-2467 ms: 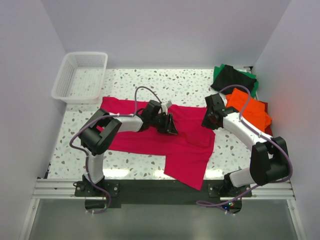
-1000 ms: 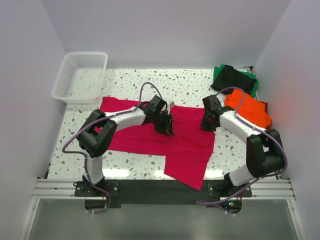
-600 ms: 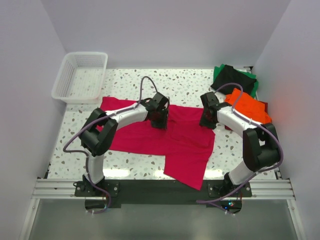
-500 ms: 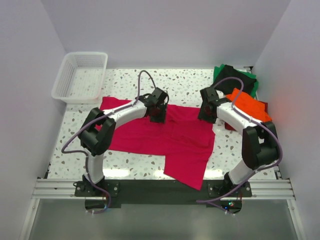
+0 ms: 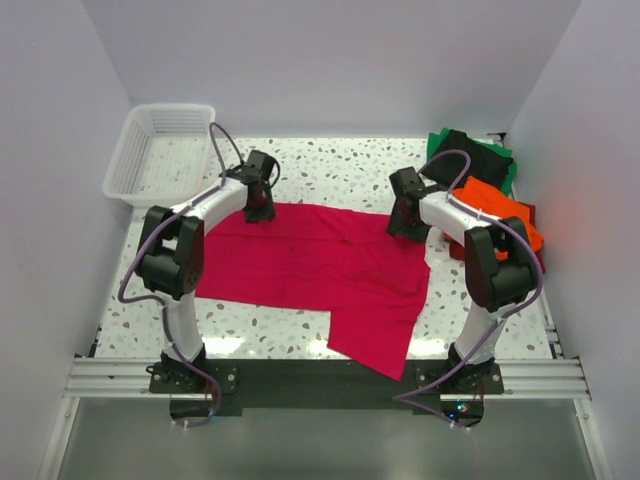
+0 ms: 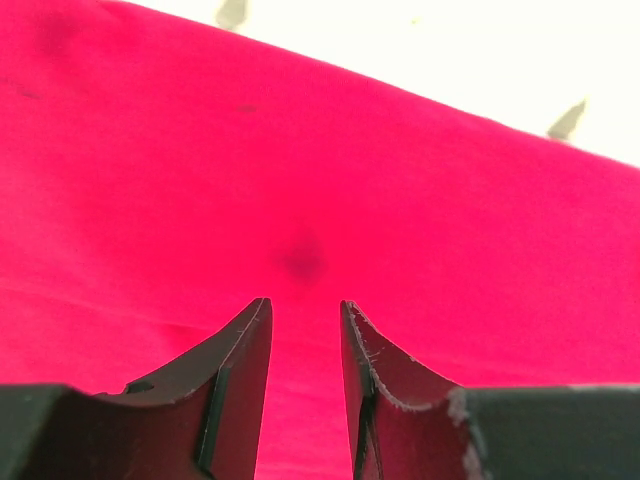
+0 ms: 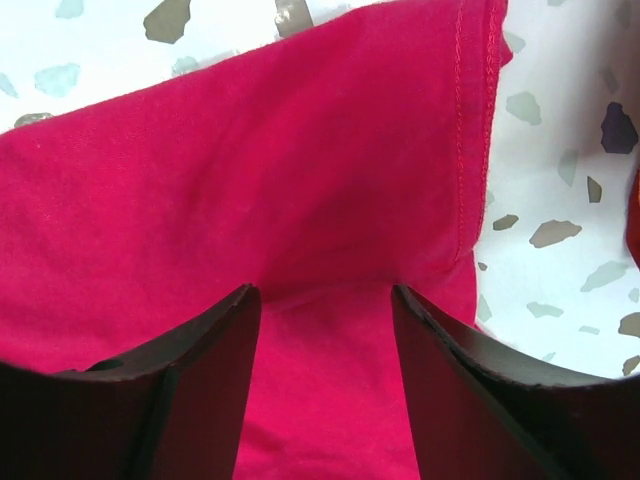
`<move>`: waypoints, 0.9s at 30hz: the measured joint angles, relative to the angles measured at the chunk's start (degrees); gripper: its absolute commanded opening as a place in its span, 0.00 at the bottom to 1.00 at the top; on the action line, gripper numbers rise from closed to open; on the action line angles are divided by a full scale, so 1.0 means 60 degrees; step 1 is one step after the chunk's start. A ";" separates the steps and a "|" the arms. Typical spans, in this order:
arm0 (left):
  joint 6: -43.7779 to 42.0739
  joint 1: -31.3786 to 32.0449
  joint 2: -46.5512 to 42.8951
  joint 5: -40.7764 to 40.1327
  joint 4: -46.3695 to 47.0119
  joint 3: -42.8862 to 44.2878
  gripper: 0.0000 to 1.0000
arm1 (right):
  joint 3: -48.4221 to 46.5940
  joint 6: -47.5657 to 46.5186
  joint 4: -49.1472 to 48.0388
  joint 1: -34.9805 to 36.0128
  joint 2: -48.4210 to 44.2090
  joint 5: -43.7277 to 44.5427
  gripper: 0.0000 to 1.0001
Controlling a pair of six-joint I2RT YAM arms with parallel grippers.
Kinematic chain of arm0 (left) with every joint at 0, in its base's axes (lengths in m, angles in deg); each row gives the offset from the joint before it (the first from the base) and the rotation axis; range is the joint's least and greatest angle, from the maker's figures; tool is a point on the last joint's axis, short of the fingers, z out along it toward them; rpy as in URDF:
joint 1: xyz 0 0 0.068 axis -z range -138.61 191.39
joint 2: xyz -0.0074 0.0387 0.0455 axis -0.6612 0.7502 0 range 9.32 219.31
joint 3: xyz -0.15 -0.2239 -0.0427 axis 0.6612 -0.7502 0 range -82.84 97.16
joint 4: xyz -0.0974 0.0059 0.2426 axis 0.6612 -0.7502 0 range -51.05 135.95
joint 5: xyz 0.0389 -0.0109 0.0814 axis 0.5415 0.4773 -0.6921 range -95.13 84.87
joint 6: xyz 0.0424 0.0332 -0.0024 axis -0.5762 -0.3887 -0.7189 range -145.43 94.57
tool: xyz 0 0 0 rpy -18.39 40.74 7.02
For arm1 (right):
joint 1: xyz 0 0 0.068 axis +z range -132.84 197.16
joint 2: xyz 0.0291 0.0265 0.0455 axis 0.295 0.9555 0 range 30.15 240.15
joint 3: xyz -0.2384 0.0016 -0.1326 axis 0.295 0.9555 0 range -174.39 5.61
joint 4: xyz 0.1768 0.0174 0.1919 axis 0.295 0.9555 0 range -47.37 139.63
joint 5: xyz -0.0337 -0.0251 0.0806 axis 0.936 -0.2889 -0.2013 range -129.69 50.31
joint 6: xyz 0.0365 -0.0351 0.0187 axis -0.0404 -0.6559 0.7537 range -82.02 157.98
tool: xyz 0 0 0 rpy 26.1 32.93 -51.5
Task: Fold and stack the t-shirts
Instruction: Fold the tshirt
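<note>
A crimson-pink t-shirt (image 5: 320, 265) lies spread flat on the speckled table. My left gripper (image 5: 260, 207) hangs over the shirt's far left edge. In the left wrist view its jaws (image 6: 305, 303) stand a little apart, with only flat pink cloth (image 6: 300, 180) below them. My right gripper (image 5: 403, 225) is over the shirt's far right corner. It is open wide (image 7: 325, 288) above the stitched hem (image 7: 462, 120) and holds nothing. An orange shirt (image 5: 497, 215), a black one (image 5: 462, 155) and a green one (image 5: 507, 165) lie piled at the right.
A white mesh basket (image 5: 125, 160) stands at the far left corner. White walls close in the table on three sides. The shirt's lower flap (image 5: 375, 340) reaches the table's near edge by the arm bases.
My left gripper has travelled from the shirt's middle to its far left edge. The right gripper has moved slightly farther back, and its jaws have opened wider.
</note>
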 measured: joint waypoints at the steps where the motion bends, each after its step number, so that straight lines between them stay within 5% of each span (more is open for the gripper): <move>1: -0.0047 -0.0171 0.0000 -0.0029 -0.0025 -0.0007 0.38 | 0.0011 0.0022 0.0011 0.0000 0.0000 0.0000 0.61; 12: -0.0280 -0.1457 0.0699 0.0237 -0.0102 0.0186 0.39 | -0.0328 0.0182 0.0113 -0.0004 0.0696 -0.0011 0.61; 27: 0.0011 -0.2284 0.2120 0.0656 -0.0714 0.2186 0.39 | -0.3271 -0.0495 0.0659 -0.1035 0.2699 -0.0393 0.60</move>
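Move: The red t-shirt lies just under both hands, its cloth about 3 cm below the left tips and 2 cm below the right. Its far-left corner is some 7 cm ahead of my left hand and 17 cm to the left, with the white basket about 20 cm ahead and 31 cm left. From my right hand the far-right corner is roughly 7 cm ahead and 6 cm right; the orange shirt sits 6 cm ahead, 27 cm right. I sink my right hand about 2 cm until its parted fingertips press on the cloth, then push forward some 9 cm, easing slightly right. My left hand sweeps about 8 cm left and sinks 3 cm onto the t-shirt, turning around 10 degrees counter-clockwise, then slides forward a few centimetres with it; neither gripper closes. ##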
